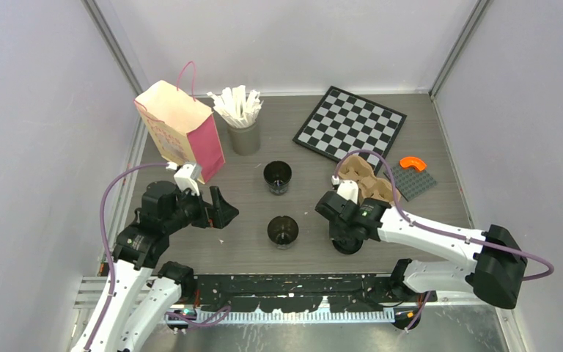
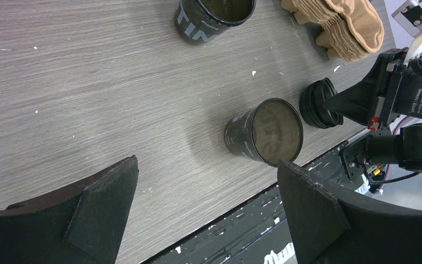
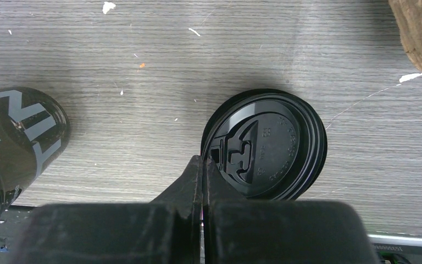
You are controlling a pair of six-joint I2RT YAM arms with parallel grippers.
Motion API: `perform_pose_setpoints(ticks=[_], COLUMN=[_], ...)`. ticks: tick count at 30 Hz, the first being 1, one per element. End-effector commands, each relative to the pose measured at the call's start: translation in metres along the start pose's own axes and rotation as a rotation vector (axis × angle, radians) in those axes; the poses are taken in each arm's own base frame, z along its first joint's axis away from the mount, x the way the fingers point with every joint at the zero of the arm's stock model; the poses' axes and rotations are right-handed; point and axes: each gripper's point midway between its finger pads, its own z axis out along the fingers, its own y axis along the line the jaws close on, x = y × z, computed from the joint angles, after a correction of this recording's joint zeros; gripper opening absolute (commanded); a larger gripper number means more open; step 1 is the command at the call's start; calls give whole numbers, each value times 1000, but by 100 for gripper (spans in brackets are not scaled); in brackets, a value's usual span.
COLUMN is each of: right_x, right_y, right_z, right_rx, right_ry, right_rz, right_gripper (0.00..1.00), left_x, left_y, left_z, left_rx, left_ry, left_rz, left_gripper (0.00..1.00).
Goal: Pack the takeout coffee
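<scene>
Two open dark see-through plastic cups stand on the table, one farther back (image 1: 278, 177) (image 2: 214, 16) and one nearer (image 1: 283, 232) (image 2: 264, 132) (image 3: 16, 137). A stack of black lids (image 1: 348, 244) (image 2: 318, 103) (image 3: 266, 146) lies right of the nearer cup. My right gripper (image 1: 344, 235) (image 3: 203, 160) is shut, its tips pinching the left rim of the top lid. My left gripper (image 1: 223, 209) (image 2: 207, 163) hovers wide open above bare table left of the cups, holding nothing.
The brown pulp carrier (image 1: 363, 180) (image 2: 338, 25) (image 3: 420, 33) sits just behind the right gripper. A pink paper bag (image 1: 183, 132) stands at the back left beside a grey cup of stirrers (image 1: 243, 121). A checkerboard (image 1: 349, 125) and an orange piece on a grey plate (image 1: 413, 176) lie at the back right.
</scene>
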Motion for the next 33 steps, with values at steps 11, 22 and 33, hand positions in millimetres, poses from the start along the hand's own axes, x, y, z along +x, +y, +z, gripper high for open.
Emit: perform_pose_setpoints(ticks=[11, 22, 33], right_x=[-45, -88, -104], right_y=[29, 116, 171], right_z=[-61, -149, -195], right_rx=[-204, -805, -1113], right_ry=[-134, -264, -166], right_rz=[71, 211, 348], right_gripper=[0, 0, 0], left_x=[-7, -25, -60], left_y=[-12, -78, -95], left_z=[7, 1, -18], left_rx=[74, 463, 552], left_ry=[-2, -80, -424], left_rz=[3, -82, 237], left_gripper=[100, 100, 100])
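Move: About 29 cm to the left of the right hand, 3 cm farther out and some 13 cm higher, waits the open left gripper. From the right hand, the near cup stands about 14 cm left and straight level with it, the far cup 15 cm left and 16 cm ahead, the cup tray 9 cm right and 16 cm ahead. For the left hand, the lid in the right fingers lies about 33 cm right, 2 cm back and 13 cm below. Carrying the pinched lid up off the stack by its rim, the right hand rises about 20 cm, soon also sweeping some 13 cm left towards the left gripper, its wrist rolling over so the shut fingers swing from pointing down to pointing left. The left hand, fingers staying open, comes about 6 cm right to meet the lid, then lifts some 4 cm, its fingers swinging right and levelling out. ##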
